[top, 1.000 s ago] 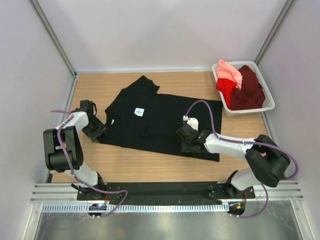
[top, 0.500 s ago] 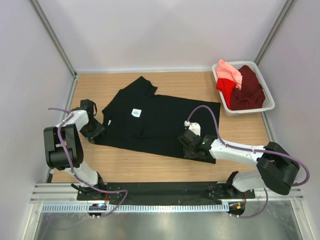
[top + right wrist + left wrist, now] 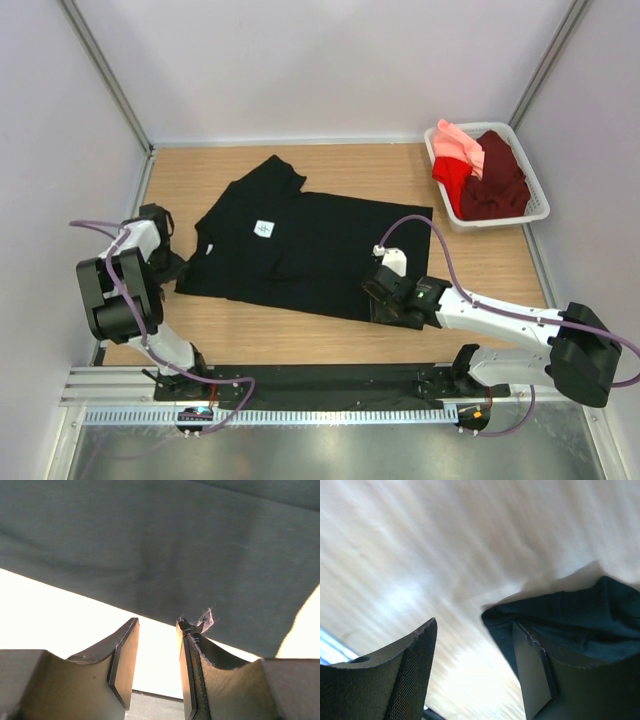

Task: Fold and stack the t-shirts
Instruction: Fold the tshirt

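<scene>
A large black t-shirt [image 3: 310, 250] lies spread flat on the wooden table [image 3: 480, 260], its small white label [image 3: 263, 228] facing up. My left gripper [image 3: 172, 268] is open beside the shirt's left sleeve. In the left wrist view its jaws [image 3: 474, 623] frame bare wood, with the sleeve corner [image 3: 570, 620] against the right finger. My right gripper [image 3: 380, 295] is open at the shirt's near hem. In the right wrist view [image 3: 157, 622] only table shows between its fingers, and the black cloth [image 3: 165, 545] lies just beyond the tips. Salmon-pink [image 3: 458, 142], red [image 3: 452, 178] and maroon [image 3: 495, 182] shirts lie heaped.
The white basket [image 3: 500, 221] holding the heaped shirts stands at the back right corner of the table. Pale walls close in the left, back and right sides. A black rail [image 3: 330, 380] runs along the near edge by the arm bases.
Both grippers have opened wider. The black shirt has slid left and nearer. My left gripper has moved left off the sleeve, and my right gripper has drawn back to the near hem.
</scene>
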{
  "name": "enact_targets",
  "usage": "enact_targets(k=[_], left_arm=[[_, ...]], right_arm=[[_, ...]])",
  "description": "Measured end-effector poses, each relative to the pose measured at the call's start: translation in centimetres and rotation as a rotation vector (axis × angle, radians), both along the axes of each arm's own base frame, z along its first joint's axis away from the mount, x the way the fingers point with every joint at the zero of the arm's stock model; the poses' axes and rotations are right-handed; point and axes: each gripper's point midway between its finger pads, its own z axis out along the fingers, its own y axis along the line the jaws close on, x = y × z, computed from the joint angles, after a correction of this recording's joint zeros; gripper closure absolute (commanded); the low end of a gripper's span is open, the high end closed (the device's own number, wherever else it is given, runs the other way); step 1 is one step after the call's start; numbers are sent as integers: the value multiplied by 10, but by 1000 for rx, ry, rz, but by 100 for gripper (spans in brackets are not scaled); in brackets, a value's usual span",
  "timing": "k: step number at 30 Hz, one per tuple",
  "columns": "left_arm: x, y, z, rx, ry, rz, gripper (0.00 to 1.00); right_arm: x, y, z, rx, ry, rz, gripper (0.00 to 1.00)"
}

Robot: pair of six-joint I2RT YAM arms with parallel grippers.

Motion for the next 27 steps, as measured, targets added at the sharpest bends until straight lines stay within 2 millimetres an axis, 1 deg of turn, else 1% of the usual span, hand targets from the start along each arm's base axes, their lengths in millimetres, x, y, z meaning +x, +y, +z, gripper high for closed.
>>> enact_targets(k=[2, 4, 6, 9, 11, 12, 14, 16, 18, 20, 22, 23, 25, 27], left_arm=[[-8, 9, 6, 14, 12, 24, 36], [-10, 16, 19, 28, 7, 31, 35], [2, 19, 40, 34, -55, 21, 35], [44, 13, 79, -3, -275, -21, 32], [78, 1, 108, -53, -439, -72, 32], [96, -7, 120, -78, -503, -111, 32], [132, -27, 137, -136, -571, -209, 32], [177, -51, 149, -178, -622, -344, 33], [217, -76, 151, -214, -640, -469, 34], [253, -96, 148, -239, -663, -574, 34], [273, -108, 142, -258, -676, -637, 34], [280, -110, 137, -265, -672, -664, 34], [295, -111, 131, -267, -683, -697, 34], [306, -109, 125, -268, -697, -711, 34]], right_arm=[[-1, -1, 1, -4, 5, 2, 57], [-2, -2, 3, -11, 10, 7, 56], [0, 1, 10, -12, 3, 17, 55], [15, 11, 32, 24, -34, 28, 54], [35, 19, 52, 64, -56, 17, 55], [48, 24, 62, 88, -68, 11, 54], [75, 34, 81, 114, -97, 4, 54], [96, 45, 96, 129, -127, 16, 54], [111, 61, 112, 158, -162, 50, 53], [117, 73, 125, 180, -185, 91, 53], [120, 80, 134, 198, -200, 126, 53], [120, 82, 137, 204, -205, 139, 53], [118, 86, 138, 216, -202, 165, 53], [115, 89, 136, 230, -190, 187, 53]])
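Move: The black shirt's far sleeve lies about 32 cm ahead of the left hand and 25 cm to its right, practically at its height. That hand is low beside the near-left corner, which is some 2 cm to its right and level; the white print is 16 cm ahead and 22 cm right. From the right hand the far sleeve is about 40 cm ahead, 27 cm left and 4 cm below, and the near-right corner 9 cm right. Already open, the left fingers ease slightly back and left at the near-left corner, then rise some 15 cm and sweep about 30 cm forward and 11 cm right past the shirt's left end towards the far sleeve, turning clockwise and tipping to point forward, and sinking a little at the end. The right hand lifts off the near edge and goes up, forward and left over the shirt, with its part-open fingers held as they are and the wrist turning only slightly. ##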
